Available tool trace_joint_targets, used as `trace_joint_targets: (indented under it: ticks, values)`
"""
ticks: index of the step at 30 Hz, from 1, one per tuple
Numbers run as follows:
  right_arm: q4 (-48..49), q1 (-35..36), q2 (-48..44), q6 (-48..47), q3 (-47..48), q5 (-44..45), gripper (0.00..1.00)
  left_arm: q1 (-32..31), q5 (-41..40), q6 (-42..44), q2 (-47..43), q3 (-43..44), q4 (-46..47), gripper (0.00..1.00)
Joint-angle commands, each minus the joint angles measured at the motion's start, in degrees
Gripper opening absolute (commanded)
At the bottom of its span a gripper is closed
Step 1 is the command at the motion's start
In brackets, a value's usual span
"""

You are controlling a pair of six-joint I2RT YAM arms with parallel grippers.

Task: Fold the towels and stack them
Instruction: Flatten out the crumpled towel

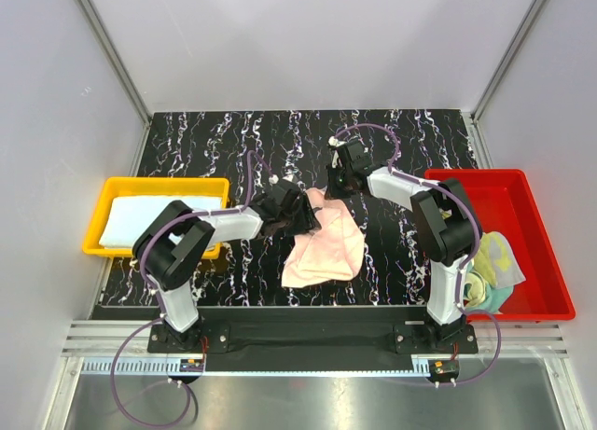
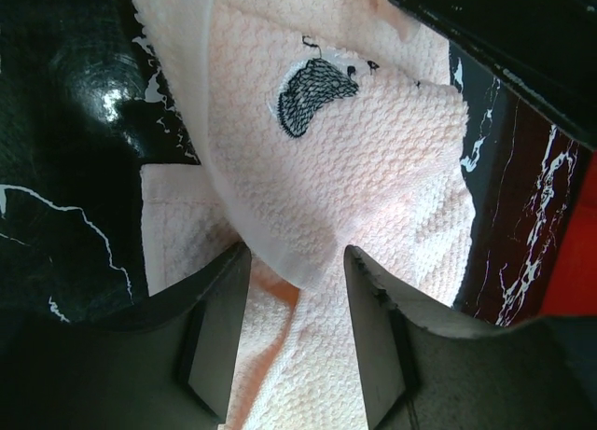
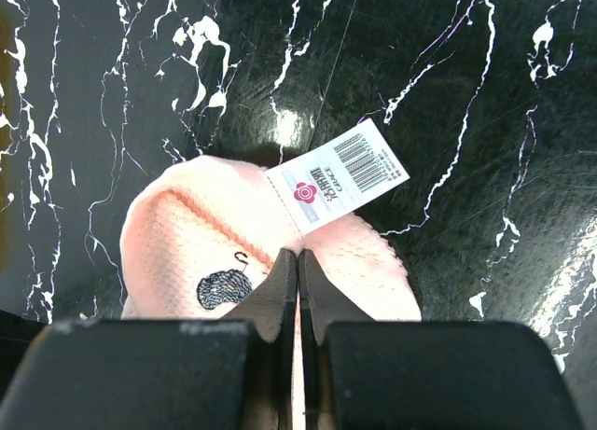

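Observation:
A pale pink towel [image 1: 326, 253] with a small dark embroidered mark [image 2: 312, 94] lies crumpled in the middle of the black marbled table. My right gripper [image 1: 333, 187] is shut on its far corner beside the white label [image 3: 338, 176], and that corner is lifted. My left gripper [image 1: 309, 219] is at the towel's left edge. Its jaws stand open astride a raised fold of the pink towel [image 2: 373, 150]. More towels, yellow-green and light blue [image 1: 490, 267], lie heaped in the red tray. A white towel [image 1: 149, 220] lies flat in the yellow tray.
The yellow tray [image 1: 104, 192] sits at the table's left edge and the red tray [image 1: 522, 183] at the right edge. White walls close in the back and both sides. The two grippers are close together over the towel's far left part.

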Motion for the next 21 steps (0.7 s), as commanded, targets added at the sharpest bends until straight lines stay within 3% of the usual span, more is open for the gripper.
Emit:
trace_joint_targets:
  ticks: [1,8,11,15,21]
  values:
    - [2.05,-0.35,-0.42,0.4,-0.25,-1.18,0.0,-0.2,-2.49,-0.74,1.63,1.96,1.6,0.49]
    - [2.23,-0.35,-0.07,0.13,-0.33,-1.36,0.0,-0.2,-3.01,-0.39,1.63,3.37,-0.33,0.22]
    - [2.23,-0.35,0.02,0.13,-0.42,-1.7,0.0,-0.2,-3.1,0.05,1.89,4.42,-1.47,0.18]
    - [1.88,-0.35,-0.16,-0.22,-0.51,-1.27,0.0,-0.03,-3.45,0.48,1.89,5.57,-3.4,0.0]
    - [-6.09,-1.4,-4.19,-1.36,2.21,5.84,0.0,1.03,-3.19,6.87,-2.75,11.01,-13.13,0.0]
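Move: The folded-over hem of the pink towel lies practically between the left hand's open fingertips, about 1 cm ahead and 1 cm below. From that hand the dark embroidered patch is some 6 cm ahead and 1 cm right, the tagged corner about 9 cm ahead and 3 cm right, and the towel's loose near end roughly 16 cm back. The right hand already grips the tagged corner; the hem lies some 8 cm back and 3 cm left of it. The pink towel's hem is caught where it lies: the half-open left fingers sink barely half a centimetre and close fully, pinching the folded edge between their tips, then ease about 1 cm forward and lift about 1 cm from the lowest point. The shut right fingers keep hold of the tagged corner, staying nearly in place. ##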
